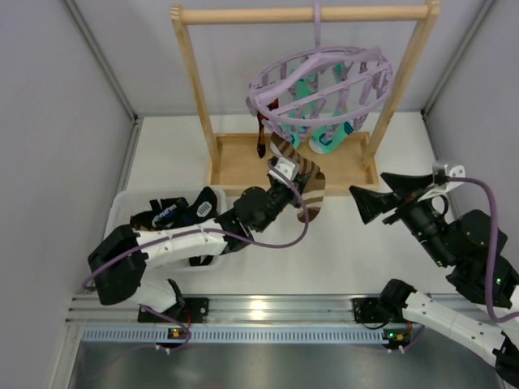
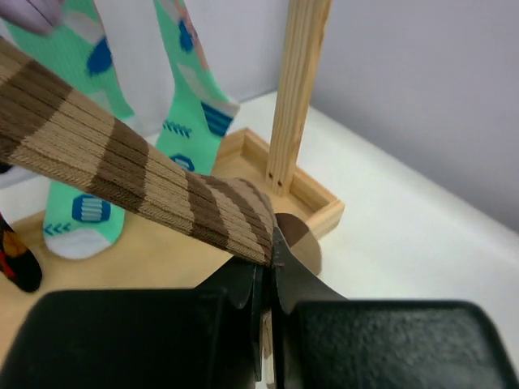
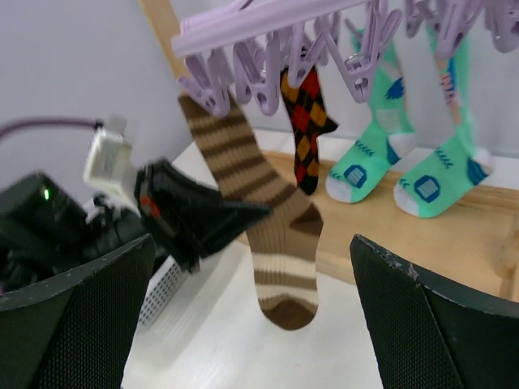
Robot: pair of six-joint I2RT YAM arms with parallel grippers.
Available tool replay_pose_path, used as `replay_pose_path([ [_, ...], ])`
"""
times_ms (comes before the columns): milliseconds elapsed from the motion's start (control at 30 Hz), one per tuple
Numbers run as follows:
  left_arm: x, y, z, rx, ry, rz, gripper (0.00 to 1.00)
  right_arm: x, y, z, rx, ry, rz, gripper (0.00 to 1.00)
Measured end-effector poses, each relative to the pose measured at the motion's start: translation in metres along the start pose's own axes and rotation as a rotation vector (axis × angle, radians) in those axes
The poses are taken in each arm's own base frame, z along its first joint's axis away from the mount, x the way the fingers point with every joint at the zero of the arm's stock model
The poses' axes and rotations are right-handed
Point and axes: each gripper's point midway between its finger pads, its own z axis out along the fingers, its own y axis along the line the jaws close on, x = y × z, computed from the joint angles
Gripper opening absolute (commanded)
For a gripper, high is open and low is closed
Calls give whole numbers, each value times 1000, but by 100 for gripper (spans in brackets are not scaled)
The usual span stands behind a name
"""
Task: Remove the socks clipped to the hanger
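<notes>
The lavender hanger (image 1: pixel 324 85) (image 3: pixel 268 24) hangs by its hook from the wooden rack's top bar. A brown-and-tan striped sock (image 1: pixel 310 185) (image 2: pixel 122 162) (image 3: pixel 272 235) hangs clipped to its near left edge. My left gripper (image 1: pixel 285 180) (image 2: pixel 272 251) is shut on this sock's middle, its black fingers (image 3: pixel 203 215) reaching in from the left. Two mint-green socks (image 1: pixel 324 138) (image 2: pixel 186 97) (image 3: pixel 430 174) and a red-dark patterned sock (image 1: pixel 261 139) (image 3: pixel 306 121) also hang from pegs. My right gripper (image 1: pixel 366 186) (image 3: pixel 251 243) stands open to the right of the striped sock, holding nothing.
The wooden rack frame (image 1: pixel 308 14) stands on a shallow wooden base tray (image 1: pixel 235 166) at the back. A white bin (image 1: pixel 122 207) at the left holds black socks with blue-white markings (image 1: pixel 174 211). Grey walls close in both sides.
</notes>
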Motion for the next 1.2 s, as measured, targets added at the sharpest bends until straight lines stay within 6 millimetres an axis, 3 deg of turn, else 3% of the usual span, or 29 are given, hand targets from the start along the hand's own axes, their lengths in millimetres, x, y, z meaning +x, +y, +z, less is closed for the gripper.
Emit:
replay_pose_path([
  [200, 60, -28, 4, -113, 151, 151, 0, -49, -25, -17, 165, -73, 35, 99],
  [300, 74, -39, 7, -172, 185, 233, 0, -72, -26, -14, 208, -80, 32, 95],
  [400, 78, -47, 8, -239, 198, 313, 0, -83, -21, -1, 227, -48, 4, 91],
  [567, 75, -51, 10, -342, 204, 405, 0, -77, -12, 39, 250, 64, -87, 82],
  [900, 68, -46, 6, -423, 214, 475, 0, -14, -7, 98, 246, 297, -269, 67],
  [1200, 73, -53, 8, -413, 222, 498, 0, -10, -7, 126, 255, 332, -326, 63],
])
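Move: The left hand already pinches the brown striped sock; the clip holding its top is about 7 cm ahead, 5 cm left and 9 cm above that hand. From the open, empty right hand this clip is roughly 12 cm ahead, 14 cm left and 4 cm higher. The black-and-red sock hangs some 5 cm beyond the clip, about 15 cm left of the right hand, its middle 4 cm below that hand. Keeping its pinch, the left hand draws the brown sock down and to the right about 6 cm each, slightly back, twisting some 30 degrees left-side-up while swinging counter-clockwise, then holds it taut. The right hand rises and swings right, then reaches forward and left, sinking towards the sock's clip, rolling left-side-down with its fingers narrowing to two-thirds open around the line to it. ##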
